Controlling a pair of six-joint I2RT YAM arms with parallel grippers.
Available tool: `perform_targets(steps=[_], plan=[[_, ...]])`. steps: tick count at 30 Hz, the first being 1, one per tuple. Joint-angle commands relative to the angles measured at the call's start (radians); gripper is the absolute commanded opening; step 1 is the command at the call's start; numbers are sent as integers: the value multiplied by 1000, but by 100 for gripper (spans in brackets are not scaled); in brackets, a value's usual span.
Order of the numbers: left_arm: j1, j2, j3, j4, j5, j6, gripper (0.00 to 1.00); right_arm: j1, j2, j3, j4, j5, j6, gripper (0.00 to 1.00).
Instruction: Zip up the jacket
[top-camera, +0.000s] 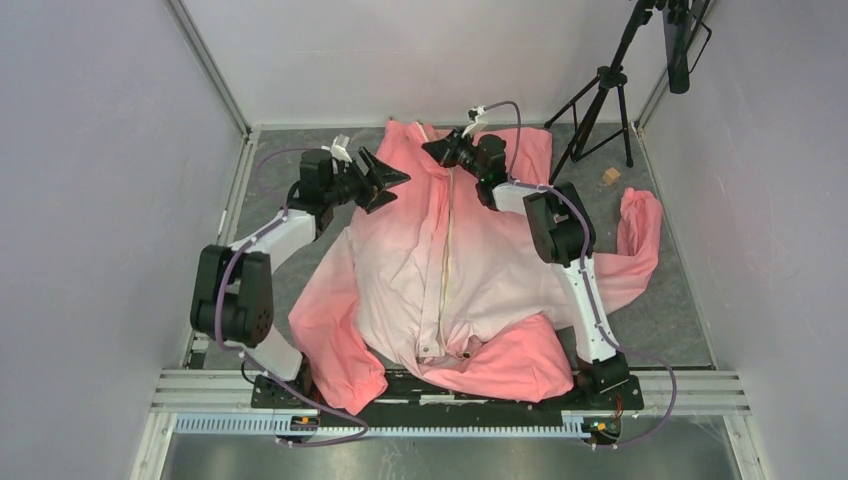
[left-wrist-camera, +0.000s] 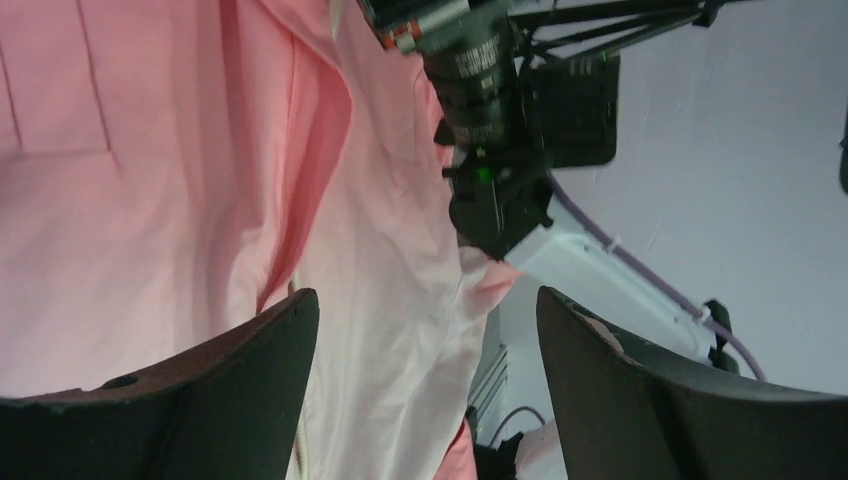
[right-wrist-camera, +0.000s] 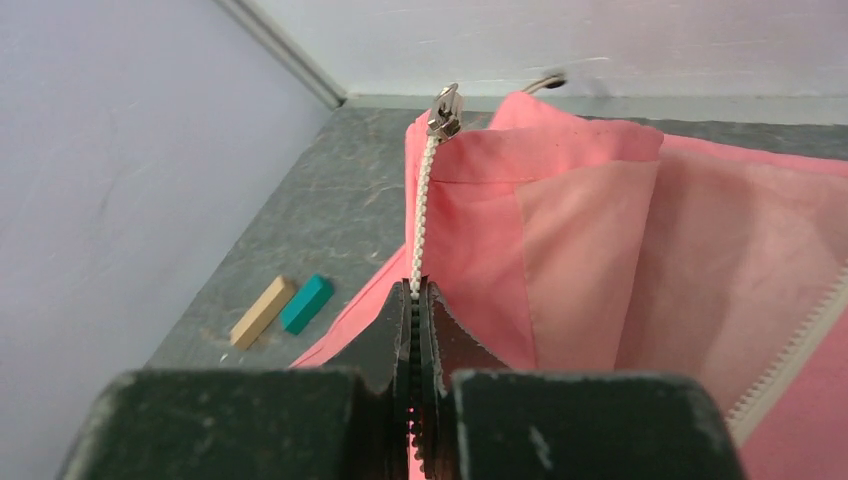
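The pink jacket (top-camera: 400, 270) lies spread on the table, hem at the far end, its cream zipper strip (top-camera: 447, 250) running down the middle. My right gripper (top-camera: 441, 150) is at the hem. The right wrist view shows it (right-wrist-camera: 415, 290) shut on the zipper strip (right-wrist-camera: 420, 210), just below the metal slider (right-wrist-camera: 444, 112) at the hem. My left gripper (top-camera: 390, 183) hovers open over the jacket's left front panel. In the left wrist view it (left-wrist-camera: 428, 300) holds nothing, with pale fabric (left-wrist-camera: 380, 330) behind the gap.
A tan block (right-wrist-camera: 262, 311) and a teal block (right-wrist-camera: 305, 303) lie on the grey table left of the hem. A black tripod (top-camera: 605, 90) and a small wooden block (top-camera: 609, 177) stand at the back right. Walls close in on three sides.
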Motion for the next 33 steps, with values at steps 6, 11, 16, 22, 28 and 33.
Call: perform_targets(steps=[6, 11, 16, 22, 28, 33], plan=[[36, 300, 152, 476, 4, -267, 79, 4, -195, -197, 244, -145, 55, 0], [56, 431, 234, 612, 19, -307, 87, 5, -209, -241, 305, -156, 121, 0], [59, 512, 329, 623, 30, -296, 83, 11, -221, -269, 338, -149, 149, 0], [57, 578, 415, 632, 35, -296, 78, 24, -218, -270, 356, -129, 172, 0], [58, 599, 457, 586, 19, -274, 68, 33, -210, -246, 340, -116, 174, 0], [57, 617, 489, 589, 17, -288, 59, 37, -204, -237, 323, -102, 171, 0]])
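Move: The collar corner with the zip's metal slider stands up from the right fingers, which already pinch the zipper tape below it: about 3 cm ahead, 1 cm left and 5 cm above the right hand. From the open left hand it lies some 23 cm ahead, 4 cm right and 5 cm lower. The other zipper edge lies on the jacket, level with the right hand, 6 cm to its right and 8 cm below. Forward about 16 cm sweeps the left hand to the collar corner, dipping slightly and rising again while its fingers tilt up to nearly level and close partway, still open around the collar edge. The right hand keeps its pinch on the zipper tape, drawing it back some 7 cm and up 5 cm, turning a little counter-clockwise. ##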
